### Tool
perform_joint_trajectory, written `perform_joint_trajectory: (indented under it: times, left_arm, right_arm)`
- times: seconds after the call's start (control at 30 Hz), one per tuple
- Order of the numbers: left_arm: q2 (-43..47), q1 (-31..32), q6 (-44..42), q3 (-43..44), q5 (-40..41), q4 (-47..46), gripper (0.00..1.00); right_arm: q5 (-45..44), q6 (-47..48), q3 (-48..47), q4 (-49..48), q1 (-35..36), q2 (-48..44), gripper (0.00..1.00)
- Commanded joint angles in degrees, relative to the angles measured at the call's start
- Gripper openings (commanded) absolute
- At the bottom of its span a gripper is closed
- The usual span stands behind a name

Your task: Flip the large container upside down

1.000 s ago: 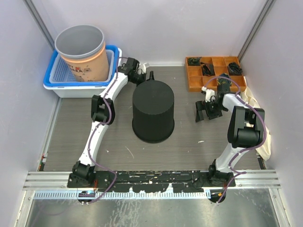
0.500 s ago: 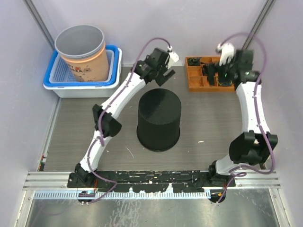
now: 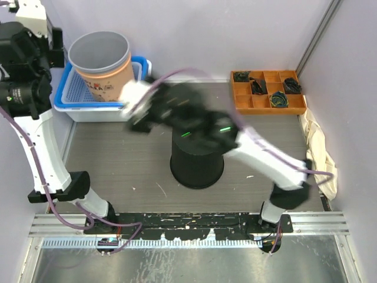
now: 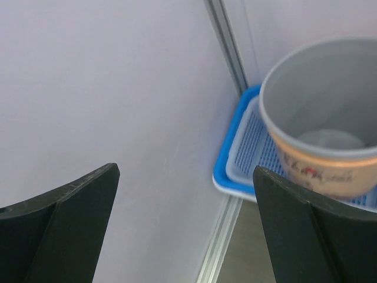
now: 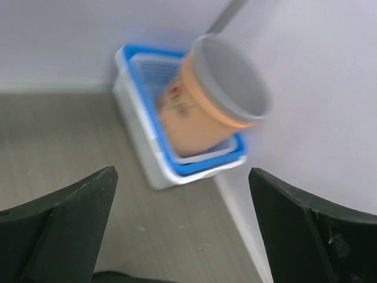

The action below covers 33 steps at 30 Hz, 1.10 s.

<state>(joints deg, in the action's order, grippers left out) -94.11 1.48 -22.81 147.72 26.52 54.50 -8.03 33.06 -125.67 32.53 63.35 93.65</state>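
Observation:
The large container [image 3: 197,168] is a black bucket standing in the middle of the table with its closed face up and its wider rim down. My right arm reaches left across it in a blur. Its gripper [image 3: 140,109] hangs past the container's left side, open and empty [image 5: 184,219]. A dark edge [image 5: 118,277] shows at the bottom of the right wrist view. My left arm [image 3: 26,65] is raised high at the far left corner. The left gripper [image 4: 185,219] is open with nothing between its fingers, facing the wall and the blue basket.
An orange and grey bucket [image 3: 101,59] stands upright in a blue basket [image 3: 63,97] at the back left, seen in both wrist views [image 4: 321,147] [image 5: 215,100]. An orange compartment tray [image 3: 268,93] holds small parts at the back right. A cloth [image 3: 321,154] lies along the right wall.
The left arm swung up and away to the far left corner. The right arm swept from the orange tray leftward across the black container. The container shifted slightly right and nearer.

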Motion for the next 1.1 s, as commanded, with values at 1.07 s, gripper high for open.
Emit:
perform_joint_trajectory:
  times: [1.07]
  left_arm:
    - [-30.35, -16.09, -12.16, 9.43, -68.37, 4.62, 0.99]
  right_arm:
    - [-26.08, -3.52, 55.95, -27.03, -20.93, 19.39, 1.0]
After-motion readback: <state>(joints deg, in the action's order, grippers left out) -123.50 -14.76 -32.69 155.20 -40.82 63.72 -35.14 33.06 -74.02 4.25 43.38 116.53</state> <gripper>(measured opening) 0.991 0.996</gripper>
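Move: The large black container, already upside down, has its middle about 12 cm right of the right hand, 2 cm back and 39 cm below. From that hand the wooden box is roughly 26 cm ahead, 40 cm right and 50 cm below. The peach bucket's middle lies some 18 cm ahead of the left hand, 9 cm right and 36 cm below, with the blue-rimmed basket under it, 50 cm below that hand at about the same spot. Down fast, by about 46 cm, the right hand first swings outward to the container's left, then sweeps right and forward, open fingers tipped down, and pushes the container's left side rightwards. The left hand sinks and reaches forward, about 20 cm down in all, to the peach bucket's near rim, open, turning clockwise some 50 degrees and tipping down until the rim stands between its fingers. ##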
